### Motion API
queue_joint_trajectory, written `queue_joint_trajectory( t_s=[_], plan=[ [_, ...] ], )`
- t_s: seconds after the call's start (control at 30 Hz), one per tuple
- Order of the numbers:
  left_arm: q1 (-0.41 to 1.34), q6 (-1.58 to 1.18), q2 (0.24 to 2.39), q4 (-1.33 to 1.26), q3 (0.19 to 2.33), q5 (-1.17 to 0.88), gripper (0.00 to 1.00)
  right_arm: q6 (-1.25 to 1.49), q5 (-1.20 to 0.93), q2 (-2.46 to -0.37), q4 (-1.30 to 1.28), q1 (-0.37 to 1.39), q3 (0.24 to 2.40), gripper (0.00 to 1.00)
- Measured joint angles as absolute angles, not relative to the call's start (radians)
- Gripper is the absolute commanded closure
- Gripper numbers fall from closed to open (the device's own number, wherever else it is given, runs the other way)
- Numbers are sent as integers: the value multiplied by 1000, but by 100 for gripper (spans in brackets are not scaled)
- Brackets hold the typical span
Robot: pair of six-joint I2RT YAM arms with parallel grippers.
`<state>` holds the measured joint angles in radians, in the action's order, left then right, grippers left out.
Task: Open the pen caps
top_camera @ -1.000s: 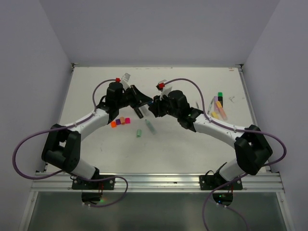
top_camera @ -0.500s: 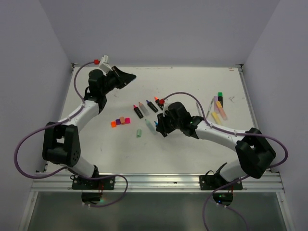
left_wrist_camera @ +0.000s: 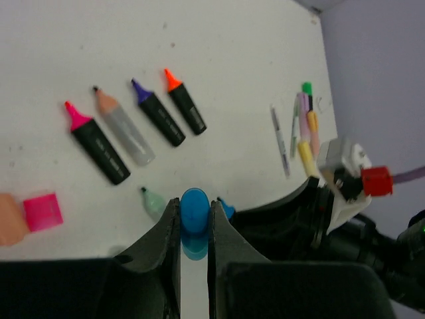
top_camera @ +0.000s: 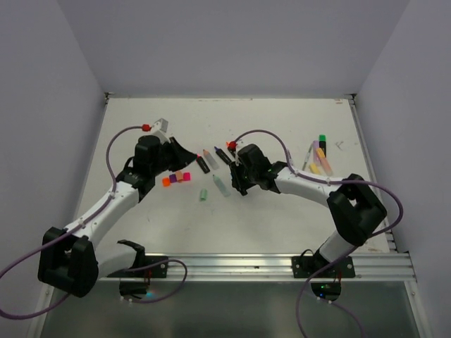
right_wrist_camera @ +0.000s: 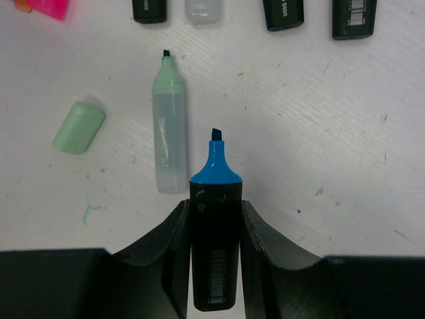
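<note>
My left gripper [left_wrist_camera: 194,207] is shut on a blue pen cap [left_wrist_camera: 194,214]; in the top view it [top_camera: 183,151] hovers just behind the loose orange [top_camera: 166,182], purple [top_camera: 173,179] and pink [top_camera: 185,176] caps. My right gripper [right_wrist_camera: 214,205] is shut on a black highlighter with a bare blue tip [right_wrist_camera: 214,232], low over the table at the middle [top_camera: 236,182]. A loose pale green cap [right_wrist_camera: 78,126] and its uncapped pastel green highlighter [right_wrist_camera: 169,139] lie just left of the right gripper.
Several uncapped highlighters lie in a row behind the grippers: pink-tipped [left_wrist_camera: 96,143], peach-tipped grey [left_wrist_camera: 123,126], purple-tipped [left_wrist_camera: 158,119], orange-tipped [left_wrist_camera: 184,108]. Capped highlighters [top_camera: 320,151] and thin grey pens [left_wrist_camera: 280,133] lie at the right of the table.
The grippers parted; my left arm swung to the back left, then came back to just behind the loose caps with the blue cap. My right gripper lowered toward the table with the highlighter.
</note>
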<state>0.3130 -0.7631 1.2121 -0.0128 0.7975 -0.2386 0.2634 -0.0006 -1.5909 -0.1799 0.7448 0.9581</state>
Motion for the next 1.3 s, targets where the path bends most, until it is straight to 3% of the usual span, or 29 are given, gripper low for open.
queue_joint_trajectory(
  t_s=[0.33,0.67,0.77,1.03,1.07,1.3],
  plan=[
    [356,-766,1085,79,474,-202,100,234,16,-1795,-146,727,1060,100],
    [361,-767,1124,2,385,-229,100,226,9,-1869,-81,720,1099,100],
    [361,-768,1164,-38,368,-239,87,225,8,-1873,-74,720,1101,96],
    [363,-776,1234,-102,345,-249,66,223,-1,-1875,-71,720,1102,78],
    [364,-776,1235,-110,345,-249,59,224,-2,-1875,-70,720,1102,76],
    [368,-784,1235,-149,344,-252,48,228,-20,-1874,-68,720,1102,61]
  ],
)
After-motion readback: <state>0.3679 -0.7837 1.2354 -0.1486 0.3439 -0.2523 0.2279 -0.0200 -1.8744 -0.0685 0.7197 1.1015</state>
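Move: The left hand, holding the blue cap, is bound for bare table about 10 cm back, 2 cm left and 18 cm below it; the green cap lies some 3 cm right of that spot and 2 cm farther out, the pink cap about 10 cm farther out and 3 cm left of it. The right hand's blue marker goes to a spot roughly 4 cm ahead, 3 cm left and 5 cm down; from this hand the green highlighter lies 2 cm ahead and 6 cm left, the navy highlighter 14 cm ahead and 5 cm left, both 6 cm lower. Down and back sweeps the left hand, tipping some 20 degrees further downward, to set the blue cap on the table close beside the green one, about 17 cm lower; there its fingers open and lift barely 1 cm. Meanwhile the right hand sinks about 5 cm while going forward and a little left, lowers the uncapped blue marker next to the green highlighter, then stays there, still gripping it. ##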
